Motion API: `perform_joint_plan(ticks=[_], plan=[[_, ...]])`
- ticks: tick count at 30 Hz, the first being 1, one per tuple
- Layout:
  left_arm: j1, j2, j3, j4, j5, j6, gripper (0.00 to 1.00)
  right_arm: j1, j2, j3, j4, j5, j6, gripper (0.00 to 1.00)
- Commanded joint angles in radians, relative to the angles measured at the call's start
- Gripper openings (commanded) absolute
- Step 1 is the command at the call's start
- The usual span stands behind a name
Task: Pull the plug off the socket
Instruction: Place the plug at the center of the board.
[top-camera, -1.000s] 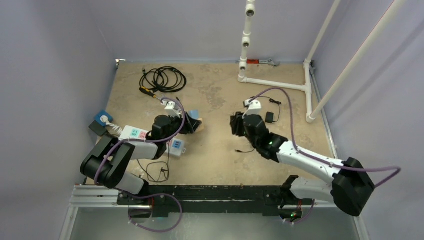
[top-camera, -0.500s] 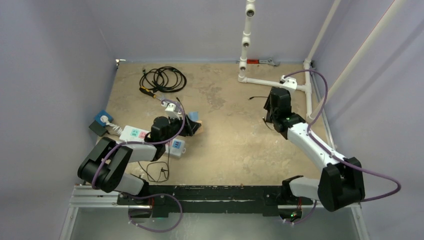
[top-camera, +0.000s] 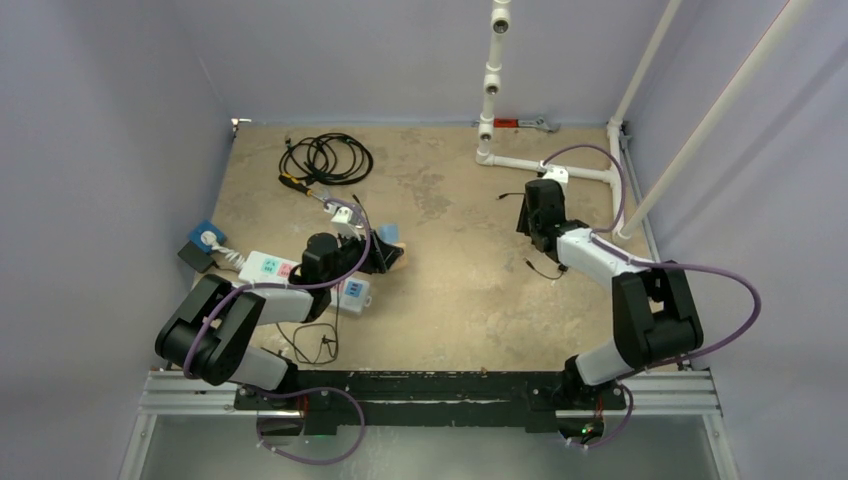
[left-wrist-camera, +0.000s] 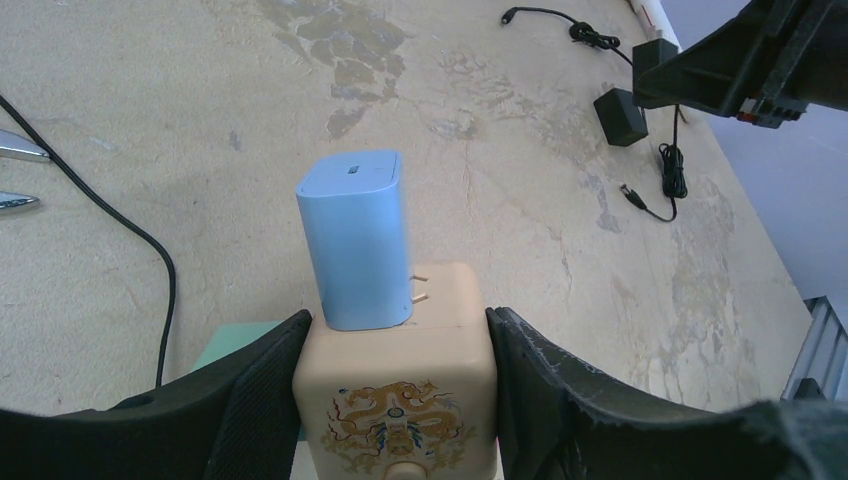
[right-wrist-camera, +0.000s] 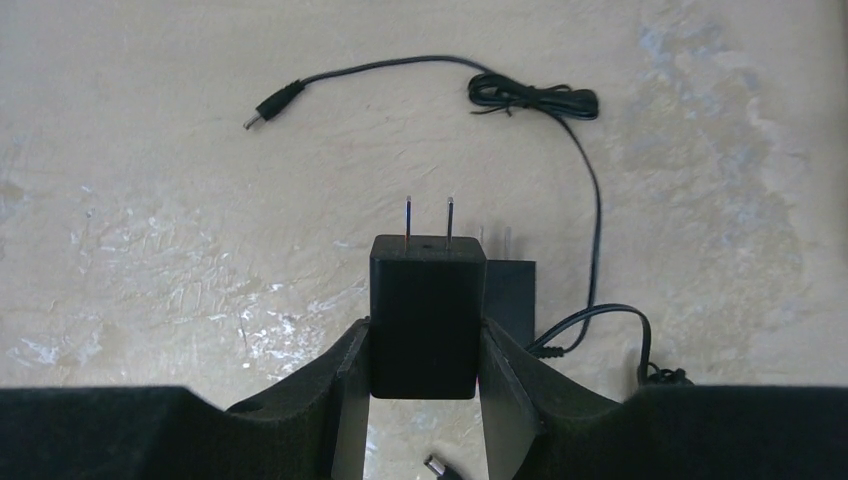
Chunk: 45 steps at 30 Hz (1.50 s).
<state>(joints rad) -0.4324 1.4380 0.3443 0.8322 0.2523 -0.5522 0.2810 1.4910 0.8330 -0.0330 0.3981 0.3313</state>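
A cream cube socket (left-wrist-camera: 400, 400) with a dragon print is pinched between the fingers of my left gripper (left-wrist-camera: 395, 340), which is shut on it. A light-blue plug (left-wrist-camera: 355, 240) stands in the socket's top face, with two slots showing beside its base. From above, the left gripper (top-camera: 385, 255) and socket (top-camera: 397, 256) lie left of centre. At the back right, my right gripper (right-wrist-camera: 425, 335) is shut on a black plug (right-wrist-camera: 425, 300) held above the table, its two prongs bare. In the top view the right gripper (top-camera: 537, 215) is far from the socket.
A second black adapter (right-wrist-camera: 510, 290) lies on the table under the held plug, its thin cable (right-wrist-camera: 590, 200) ending in a barrel connector (right-wrist-camera: 265, 108). A white power strip (top-camera: 270, 268), a coiled black cable (top-camera: 325, 157) and a white pipe frame (top-camera: 545, 165) also stand here.
The right arm has swung from the middle of the table, near the socket, to the back right. The left arm has barely moved and still holds the socket.
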Motion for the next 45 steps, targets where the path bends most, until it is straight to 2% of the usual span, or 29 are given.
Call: perform_joint_plan(ticks=[1,6,9,23,29,35,40,42,44,45], plan=[[0.006,-0.021,-0.006,0.093,0.029,0.020,0.00,-0.004,0.065,0.063,0.035,-0.080,-0.023,0.00],[0.006,-0.021,-0.008,0.103,0.039,0.021,0.00,-0.009,0.130,0.089,-0.002,-0.085,-0.010,0.03],[0.006,-0.021,-0.008,0.107,0.044,0.020,0.00,-0.017,0.135,0.093,-0.011,-0.069,-0.002,0.17],[0.006,-0.019,-0.010,0.115,0.052,0.017,0.00,-0.038,0.135,0.092,-0.019,-0.084,0.015,0.61],[0.006,-0.020,-0.016,0.128,0.057,0.007,0.00,-0.037,0.074,0.081,-0.023,-0.120,0.021,0.71],[0.004,-0.032,-0.040,0.213,0.096,-0.054,0.00,-0.038,-0.112,0.051,-0.046,-0.244,0.031,0.77],[-0.009,-0.145,-0.023,0.180,0.097,-0.177,0.00,-0.038,-0.287,0.026,-0.063,-0.427,0.022,0.81],[-0.037,-0.207,0.026,0.091,0.089,-0.191,0.00,-0.038,-0.341,0.011,-0.051,-0.535,0.017,0.83],[-0.088,-0.266,0.105,-0.082,0.065,-0.144,0.00,-0.038,-0.379,0.002,-0.051,-0.622,0.010,0.84],[-0.122,-0.295,0.156,-0.210,0.052,-0.088,0.00,-0.036,-0.391,0.003,-0.054,-0.714,0.004,0.84]])
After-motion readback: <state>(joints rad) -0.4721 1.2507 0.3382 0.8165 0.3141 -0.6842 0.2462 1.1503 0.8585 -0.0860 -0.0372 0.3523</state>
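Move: The black plug is still gripped in the right hand; its spot on the board is about 4 cm below and 1 cm ahead. The other black plug lies 3 cm to the hand's right and 1 cm back, its cable bundle 6 cm ahead and 6 cm right, its cable tip 8 cm ahead and 6 cm left. From the left hand, which holds the peach socket, that spot is some 28 cm right, 8 cm ahead and 4 cm lower. Lower the right gripper about 4 cm to set the held black plug on the board just left of the other one, ease it about a centimetre right and open the fingers wide. Then lift clear by some 16 cm, veering left and a little back, turning counter-clockwise. Keep the left grip on the socket almost still, then raise it about 6 cm at the end. ##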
